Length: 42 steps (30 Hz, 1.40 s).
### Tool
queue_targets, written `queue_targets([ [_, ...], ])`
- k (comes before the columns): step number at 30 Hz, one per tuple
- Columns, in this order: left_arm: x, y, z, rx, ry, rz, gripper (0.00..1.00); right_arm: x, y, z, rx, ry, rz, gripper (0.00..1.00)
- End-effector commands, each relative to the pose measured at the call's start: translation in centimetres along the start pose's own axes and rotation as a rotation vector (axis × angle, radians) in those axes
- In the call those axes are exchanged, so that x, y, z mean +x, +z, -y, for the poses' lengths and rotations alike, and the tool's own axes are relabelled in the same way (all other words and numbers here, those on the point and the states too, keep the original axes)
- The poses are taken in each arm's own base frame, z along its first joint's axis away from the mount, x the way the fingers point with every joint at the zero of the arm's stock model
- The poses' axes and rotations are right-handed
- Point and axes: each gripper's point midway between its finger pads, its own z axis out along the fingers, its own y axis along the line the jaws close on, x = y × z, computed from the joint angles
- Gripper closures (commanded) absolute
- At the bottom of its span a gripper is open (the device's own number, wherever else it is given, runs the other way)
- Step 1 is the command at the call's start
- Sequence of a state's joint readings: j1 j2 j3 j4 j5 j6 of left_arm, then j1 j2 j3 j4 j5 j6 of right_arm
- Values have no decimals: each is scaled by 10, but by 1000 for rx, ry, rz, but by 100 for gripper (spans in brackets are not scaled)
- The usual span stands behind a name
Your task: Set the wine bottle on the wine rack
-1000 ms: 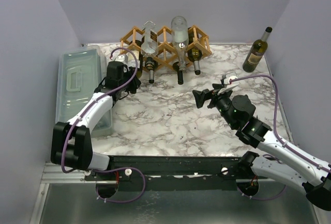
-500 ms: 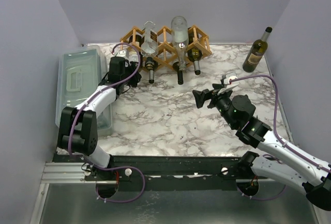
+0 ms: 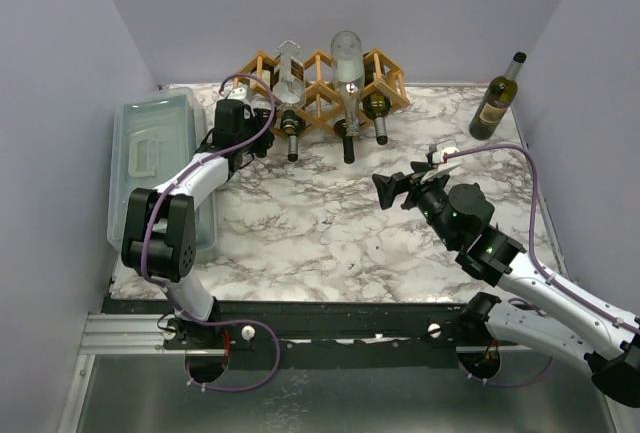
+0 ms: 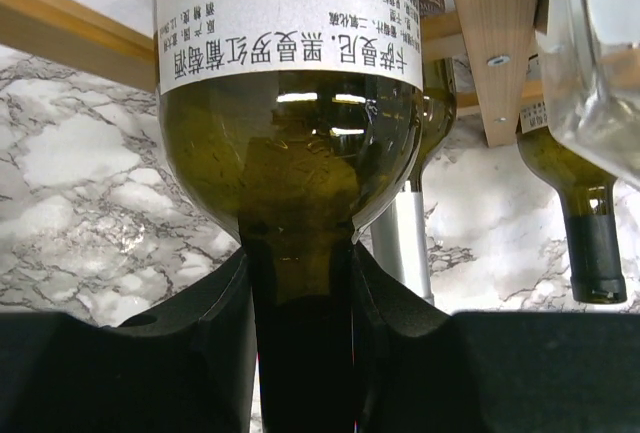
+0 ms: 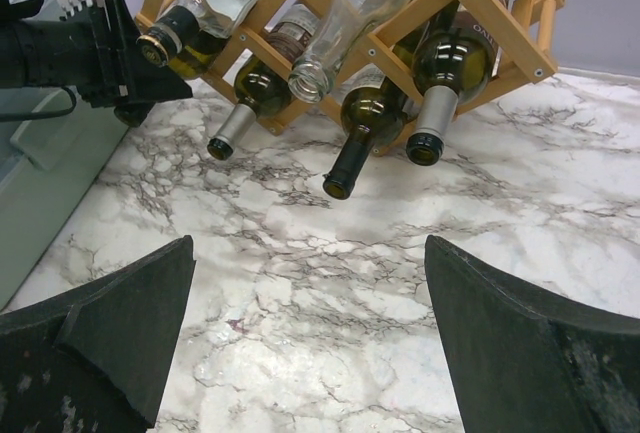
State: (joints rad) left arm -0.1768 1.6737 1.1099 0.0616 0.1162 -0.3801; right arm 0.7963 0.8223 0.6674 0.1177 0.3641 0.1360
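Note:
My left gripper [image 4: 300, 273] is shut on the neck of a green wine bottle [image 4: 290, 153] with a white label. The bottle's body reaches into the left end of the wooden wine rack [image 4: 500, 43]. From above, the left gripper [image 3: 256, 135] sits right at the left end of the wine rack [image 3: 392, 78] at the back of the table. My right gripper [image 3: 392, 185] hangs open over the marble top, right of centre, with nothing between its fingers [image 5: 110, 323]. The right wrist view shows the wine rack [image 5: 480, 23] and the held wine bottle's neck [image 5: 178, 31].
Several bottles lie in the rack, necks pointing at me, among them two clear ones [image 3: 348, 63]. Another green bottle [image 3: 497, 98] stands upright at the back right. A grey-green lidded box [image 3: 150, 153] runs along the left edge, beside the left arm.
My left arm has stretched toward the back, carrying the bottle further into the rack's left end. The right arm has not moved.

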Motion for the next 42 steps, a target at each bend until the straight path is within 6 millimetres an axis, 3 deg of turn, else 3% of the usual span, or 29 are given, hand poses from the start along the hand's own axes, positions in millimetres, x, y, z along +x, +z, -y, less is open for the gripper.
queue_targets([
  [1, -74, 0, 17, 63, 70, 221, 100, 0, -2, 6, 21, -10, 10, 0],
  [7, -57, 4, 2, 42, 35, 146, 99, -2, -4, 7, 21, -7, 16, 0],
  [12, -46, 0, -11, 1, -2, 109, 59, -2, -3, 4, 13, -6, -1, 0],
  [22, -50, -22, -8, -17, 2, 106, 36, -7, -3, -1, -1, 4, -44, 0],
  [24, -54, -30, -8, -32, 2, 107, 28, -9, -3, -2, 0, 16, -41, 0],
  [26, -54, -40, -10, -66, 14, 90, 13, -5, -5, -1, 3, 18, -65, 0],
  [29, -68, -59, -12, -144, 80, 127, 2, -7, -4, -3, 0, 23, -76, 0],
  [37, -112, -115, -9, -250, 159, 285, 1, -8, 9, 10, 110, -23, -141, 0],
  [42, -121, -130, 2, -225, 161, 327, 1, -21, 28, 32, 222, -43, -144, 0],
])
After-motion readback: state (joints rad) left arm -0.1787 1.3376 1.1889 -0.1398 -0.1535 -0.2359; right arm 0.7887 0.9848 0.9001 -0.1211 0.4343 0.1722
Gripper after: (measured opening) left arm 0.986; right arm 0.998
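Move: The left gripper already holds the dark-capped wine bottle by its neck, the body largely in the rack's left end slot; that slot lies some 12 cm ahead, about in line sideways and a little higher. Its neighbours, the silver-necked bottle and the clear bottle above it, are both about 10 cm ahead and 8 cm right. The plastic bin's middle is roughly 29 cm left and 11 cm back. From the right gripper, the slot is about 28 cm ahead, 33 cm left and 12 cm lower. Ease the left gripper forward about 1 cm, nudging slightly left, to finish seating the bottle, then spread the fingers wide and let go of the neck as you start up and left. Carry on well clear, about 14 cm up with some 5 cm back and 5 cm left, tilting the fingertips up. Late on, start the right gripper forward a couple of centimetres, dipping its fingertips slightly. ##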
